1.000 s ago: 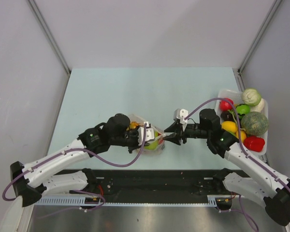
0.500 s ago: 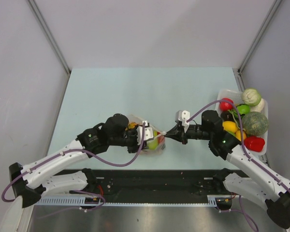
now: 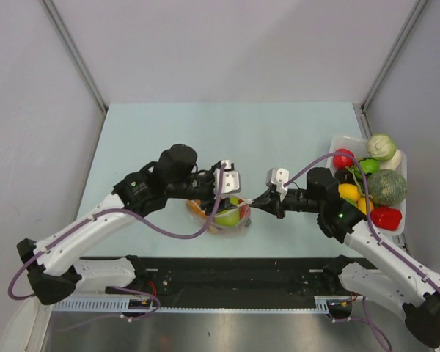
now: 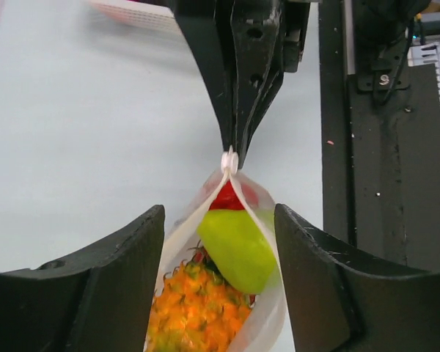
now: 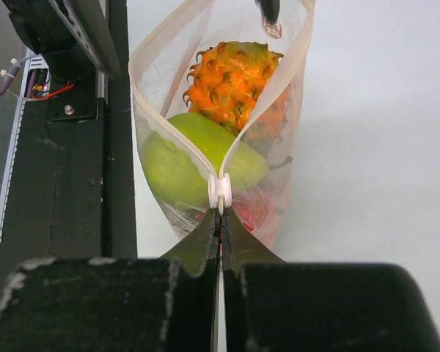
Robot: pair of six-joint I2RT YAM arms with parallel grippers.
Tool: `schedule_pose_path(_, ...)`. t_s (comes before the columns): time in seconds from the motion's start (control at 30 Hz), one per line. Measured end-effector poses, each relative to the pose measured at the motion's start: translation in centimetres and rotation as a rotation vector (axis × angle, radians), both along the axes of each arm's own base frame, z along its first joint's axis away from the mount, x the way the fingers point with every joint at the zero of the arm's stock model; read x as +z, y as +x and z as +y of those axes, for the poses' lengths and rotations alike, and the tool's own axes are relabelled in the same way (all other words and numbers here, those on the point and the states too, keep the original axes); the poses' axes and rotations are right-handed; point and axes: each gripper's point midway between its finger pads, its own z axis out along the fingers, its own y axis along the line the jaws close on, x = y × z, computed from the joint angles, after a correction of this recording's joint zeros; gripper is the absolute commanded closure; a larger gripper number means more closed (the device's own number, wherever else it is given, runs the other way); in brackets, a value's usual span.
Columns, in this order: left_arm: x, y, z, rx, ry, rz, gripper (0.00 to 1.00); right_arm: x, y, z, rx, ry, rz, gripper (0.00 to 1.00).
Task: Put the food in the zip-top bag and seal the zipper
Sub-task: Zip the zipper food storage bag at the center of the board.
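The zip-top bag lies between the two arms with its mouth spread wide. Inside it sits food: an orange spiky piece, a green fruit and a red piece. My right gripper is shut on the zipper at its end, just behind a white slider. In the top view the right gripper meets the bag's right corner. My left gripper is open, its fingers astride the bag and apart from it. From above, the left gripper hovers over the bag.
A white tray at the right table edge holds more toy food: a red piece, a pale green cabbage, a netted melon, a yellow fruit and a red pepper. A black rail runs along the near edge.
My left gripper has let go of the bag, opened and lifted up and back above it. My right gripper has closed on the zipper's end.
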Motion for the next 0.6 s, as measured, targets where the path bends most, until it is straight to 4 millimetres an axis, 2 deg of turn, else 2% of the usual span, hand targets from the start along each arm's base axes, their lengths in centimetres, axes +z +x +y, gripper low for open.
schedule_pose_path(0.13, -0.5, 0.4, -2.2, -0.051, 0.03, 0.053, 0.45, 0.1, 0.0, 0.0, -0.002, 0.002, -0.003, 1.0)
schedule_pose_path(0.2, -1.6, 0.6, -3.0, -0.069, 0.053, 0.077, 0.47, 0.1, 0.0, -0.1, -0.003, 0.002, -0.005, 1.0)
schedule_pose_path(0.37, -3.3, 0.2, -3.7, -0.095, 0.094, 0.119, 0.51, 0.2, 0.1, -0.1, -0.01, 0.002, -0.007, 1.0)
schedule_pose_path(0.5, -3.5, -0.1, -4.0, -0.109, 0.094, 0.124, 0.54, 0.2, 0.0, -0.1, -0.01, 0.003, -0.008, 1.0)
schedule_pose_path(0.6, -3.4, -0.2, -4.2, -0.11, 0.083, 0.124, 0.6, 0.2, 0.0, -0.1, -0.01, 0.003, -0.009, 1.0)
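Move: Just off the right fingertips, about 1 cm to their left and level with them, sits the slider of the zip-top bag. The left hand has the slider roughly 6 cm to its right, neither ahead nor back, and some 6 cm below. Inside the bag the green pear lies about 3 cm back from the left hand, 1 cm to its left and 11 cm below; the orange spiky fruit is 7 cm to its left, 1 cm back, equally low. Reaching for the slider, the left hand goes about 4 cm right, then mostly sinks some 3 cm as the rightward travel eases off. Its wrist turns roughly 10 degrees, the fingers pointing more steeply down, while they draw partway together from wide open without shutting. The right hand stays put and keeps its pinch on the bag's zipper end at the slider. ##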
